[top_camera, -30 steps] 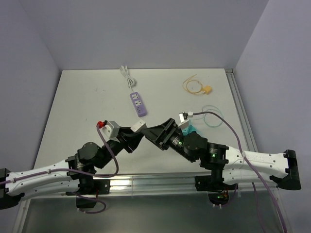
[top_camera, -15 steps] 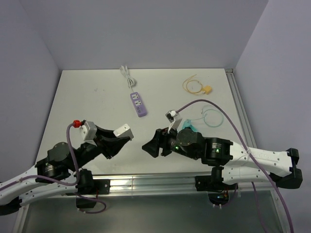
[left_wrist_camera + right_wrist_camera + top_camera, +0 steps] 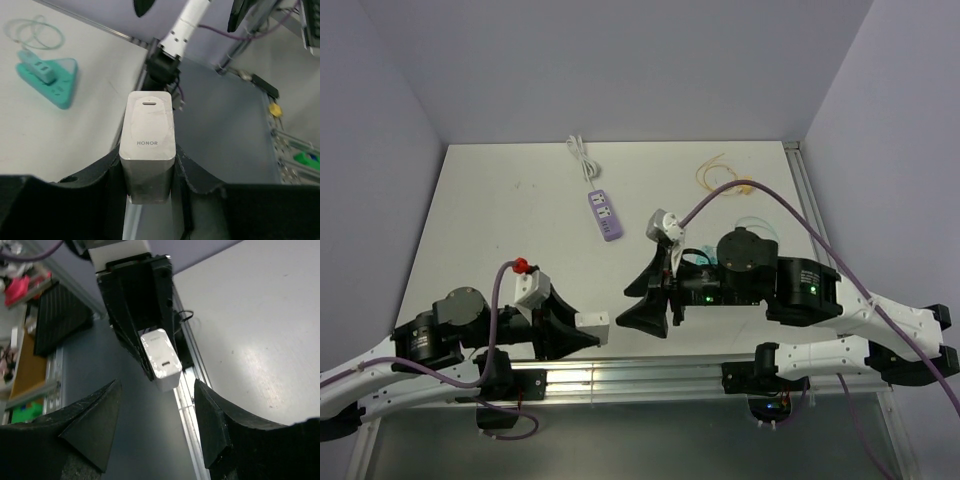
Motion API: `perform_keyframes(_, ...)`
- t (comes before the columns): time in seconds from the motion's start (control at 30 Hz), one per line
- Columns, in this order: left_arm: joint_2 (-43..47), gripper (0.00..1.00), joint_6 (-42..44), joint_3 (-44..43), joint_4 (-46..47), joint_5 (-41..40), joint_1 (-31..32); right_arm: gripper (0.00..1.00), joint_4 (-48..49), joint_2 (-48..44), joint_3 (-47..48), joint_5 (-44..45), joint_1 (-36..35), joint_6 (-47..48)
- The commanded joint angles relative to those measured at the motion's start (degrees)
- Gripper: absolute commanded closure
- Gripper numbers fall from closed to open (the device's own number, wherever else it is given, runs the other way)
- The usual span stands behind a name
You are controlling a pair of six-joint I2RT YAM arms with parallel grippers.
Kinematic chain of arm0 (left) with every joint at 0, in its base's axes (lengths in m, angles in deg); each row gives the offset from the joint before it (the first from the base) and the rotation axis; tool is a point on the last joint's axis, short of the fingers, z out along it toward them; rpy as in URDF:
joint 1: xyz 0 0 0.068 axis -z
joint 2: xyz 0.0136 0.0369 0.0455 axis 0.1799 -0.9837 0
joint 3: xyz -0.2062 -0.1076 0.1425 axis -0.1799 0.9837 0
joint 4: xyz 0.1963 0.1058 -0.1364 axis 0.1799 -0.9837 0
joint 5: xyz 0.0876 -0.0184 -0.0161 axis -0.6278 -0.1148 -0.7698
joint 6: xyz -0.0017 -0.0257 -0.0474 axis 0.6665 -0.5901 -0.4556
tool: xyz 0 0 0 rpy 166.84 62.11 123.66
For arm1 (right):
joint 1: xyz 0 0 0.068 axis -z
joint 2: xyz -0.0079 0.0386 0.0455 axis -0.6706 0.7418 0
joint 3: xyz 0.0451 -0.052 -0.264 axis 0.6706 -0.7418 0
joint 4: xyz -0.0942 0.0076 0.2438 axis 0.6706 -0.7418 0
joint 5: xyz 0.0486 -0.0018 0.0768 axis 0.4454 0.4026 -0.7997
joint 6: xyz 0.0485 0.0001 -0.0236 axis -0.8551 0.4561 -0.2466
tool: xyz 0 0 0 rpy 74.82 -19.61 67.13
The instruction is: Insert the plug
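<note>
The thin yellow cable (image 3: 710,170) lies looped at the far right of the table; its yellow-tan plug is mostly hidden behind my right arm's purple cable. The purple power strip (image 3: 605,214) lies at the far middle. My left gripper (image 3: 582,330) is shut on a white HONOR charger block (image 3: 148,135) and holds it over the table's near edge. The block also shows in the right wrist view (image 3: 161,359). My right gripper (image 3: 648,298) is open and empty (image 3: 157,425), facing the left gripper with a gap between them.
The strip's white cord (image 3: 582,155) runs to the back edge. A teal triangular socket block (image 3: 50,82) with a thin teal cable loop (image 3: 35,32) lies by my right arm. An aluminium rail (image 3: 620,378) runs along the near edge.
My left gripper has swung back to the near edge with the white block. My right arm has risen and turned, its gripper now pointing at the left gripper.
</note>
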Motion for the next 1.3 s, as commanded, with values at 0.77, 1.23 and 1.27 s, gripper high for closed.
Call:
perform_keyframes(0.77,-4.29,1.0,-3.07,-0.18,6.33,18.08,-0.16,0.42,-9.86,14.21,6.54,-22.28,-0.37,8.59)
perform_keyframes(1.23,-5.44,1.0,-4.12,0.7,8.09,18.6,-0.16,0.58,-7.58,15.97,6.54,-23.42,-0.37,8.23)
perform_keyframes(1.27,-5.44,1.0,-4.21,0.88,8.35,18.87,-0.16,0.6,-7.58,16.23,6.54,-23.42,-0.37,8.23)
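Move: The white plug sits in the left gripper, its middle some 3 cm right of that hand point and level with it. From the right hand, the plug is about 7 cm left, 1 cm back and 6 cm below. The right gripper is roughly 10 cm right, 2 cm ahead and 6 cm above the left hand. On the table, 37 cm below the right hand, lie the purple strip, about 50 cm ahead and 11 cm left, and the teal socket, roughly 33 cm ahead and 21 cm right. The right fingers come down around the plug's free end and pinch it while the left keeps its hold: the right hand sinks about 7 cm, drawing back 5 and going left, its tips tilting down and swinging counter-clockwise some 25 degrees, and closes once alongside. The left hand brings the plug back about 5 cm and slightly right and down, turning clockwise, then all but stops. ##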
